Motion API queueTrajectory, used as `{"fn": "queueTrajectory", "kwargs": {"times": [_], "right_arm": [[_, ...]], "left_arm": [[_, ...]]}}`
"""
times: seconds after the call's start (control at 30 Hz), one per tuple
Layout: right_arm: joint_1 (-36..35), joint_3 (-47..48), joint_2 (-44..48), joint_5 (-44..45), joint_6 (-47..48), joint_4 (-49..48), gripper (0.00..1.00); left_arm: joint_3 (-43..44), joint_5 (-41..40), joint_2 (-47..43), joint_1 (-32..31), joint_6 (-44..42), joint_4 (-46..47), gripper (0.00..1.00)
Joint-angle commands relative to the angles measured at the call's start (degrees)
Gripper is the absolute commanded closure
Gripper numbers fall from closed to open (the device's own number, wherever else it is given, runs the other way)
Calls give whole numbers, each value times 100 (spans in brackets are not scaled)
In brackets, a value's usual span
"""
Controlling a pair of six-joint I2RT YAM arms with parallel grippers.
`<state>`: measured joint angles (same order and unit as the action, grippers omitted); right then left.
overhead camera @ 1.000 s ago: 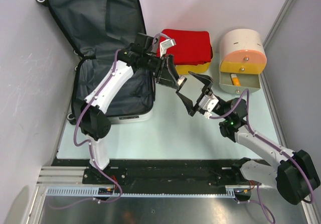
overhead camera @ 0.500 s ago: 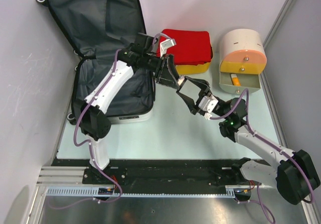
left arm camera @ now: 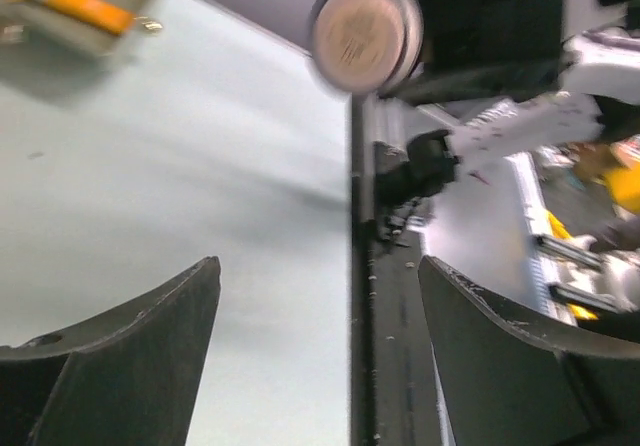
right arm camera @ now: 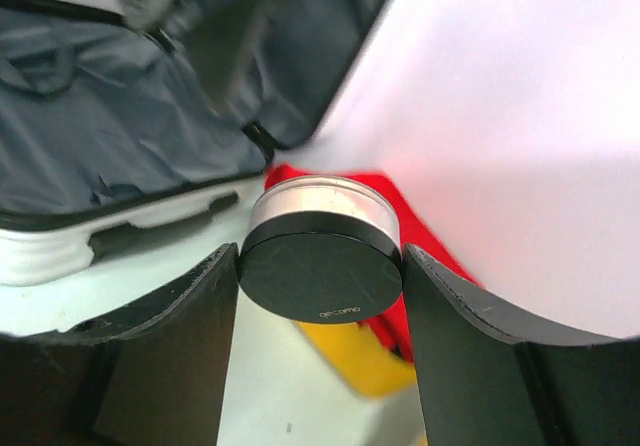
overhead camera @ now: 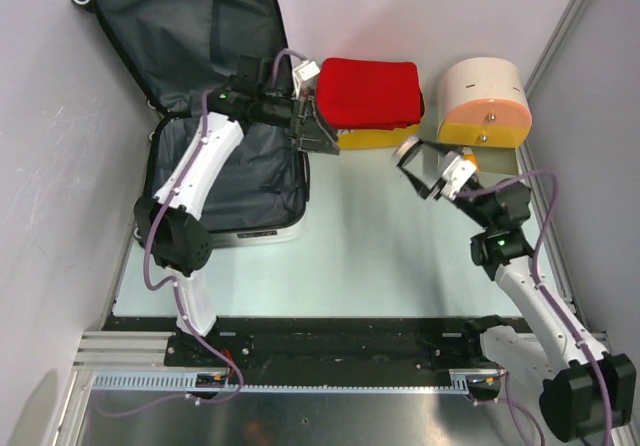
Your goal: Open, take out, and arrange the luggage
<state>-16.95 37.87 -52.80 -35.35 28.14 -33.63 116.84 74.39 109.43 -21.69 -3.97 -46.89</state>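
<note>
The luggage [overhead camera: 250, 181] lies open at the left, its dark grey lining showing and its lid [overhead camera: 190, 36] leaning on the back wall. It also fills the upper left of the right wrist view [right arm camera: 110, 136]. My left gripper [overhead camera: 318, 134] hovers at the luggage's right edge, open [left arm camera: 318, 262] with nothing between its fingers. My right gripper [overhead camera: 413, 156] is in mid-air in front of the drawer box, shut [right arm camera: 320, 266] on a round tin [right arm camera: 322, 276] with a black lid and silver side. The same tin [left arm camera: 365, 34] shows in the left wrist view.
A yellow basket [overhead camera: 365, 138] holding a red cloth [overhead camera: 368, 91] stands behind the middle of the table. At the back right is a round cream-and-orange drawer box [overhead camera: 485, 101]. Its open drawer [left arm camera: 80, 1] holds an orange item. Purple walls close in the left and back.
The two grippers met mid-table around the tin. The left one opened and drew back toward the luggage. The right arm swung right toward the drawer box with the tin in its jaws.
</note>
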Motion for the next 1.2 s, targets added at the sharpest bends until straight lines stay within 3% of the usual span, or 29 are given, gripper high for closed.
{"fn": "queueTrajectory", "kwargs": {"times": [0.0, 0.17, 0.27, 0.43, 0.57, 1.07, 1.13, 1.17], "right_arm": [[955, 739, 129, 388, -897, 2337, 76], [2060, 1504, -353, 1188, -1329, 4150, 79], [2441, 1679, -765, 1531, -1521, 4329, 80], [3074, 1821, -1513, 2005, -2224, 4023, 82], [3417, 1821, -2067, 2024, -2594, 3111, 82], [3470, 2277, -3931, 2164, -2892, 1746, 81], [3479, 2391, -4115, 2164, -2911, 1710, 76], [3488, 2453, -4177, 2199, -2946, 1754, 60]], "left_arm": [[165, -935, -431, 262, -376, 31, 16], [-195, -874, -519, 280, -465, 31, 16], [-310, -882, -510, 271, -526, 40, 16], [-302, -882, -414, 280, -517, 49, 16], [-398, -944, -431, 280, -526, 58, 16], [-1233, -1216, -651, 552, -658, 66, 16], [-1286, -1242, -668, 587, -658, 66, 16], [-1304, -1260, -677, 596, -658, 75, 16]]}}
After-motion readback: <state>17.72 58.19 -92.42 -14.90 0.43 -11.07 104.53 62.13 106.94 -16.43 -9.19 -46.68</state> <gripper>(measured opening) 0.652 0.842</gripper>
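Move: The jar in my right hand is bound for the cabinet's open bottom drawer, whose middle lies about 20 cm ahead, 25 cm to the right and 27 cm below. The orange stick in it is some 21 cm ahead and 23 cm right; the yellow drawer above it about 28 cm ahead, 26 cm right and 21 cm below. The red cloth lies roughly 35 cm ahead and 8 cm left. From my empty left hand, the open drawer is some 18 cm ahead and 46 cm right. Keeping the jar pinched, I swing my right hand about 28 cm right towards the cabinet, then sink about 20 cm and push roughly 16 cm forward to the open drawer, turning the fingers clockwise and down until they point forward and slightly down. My open left hand backs off a few centimetres forward and left, pauses, then sinks some 5 cm. ##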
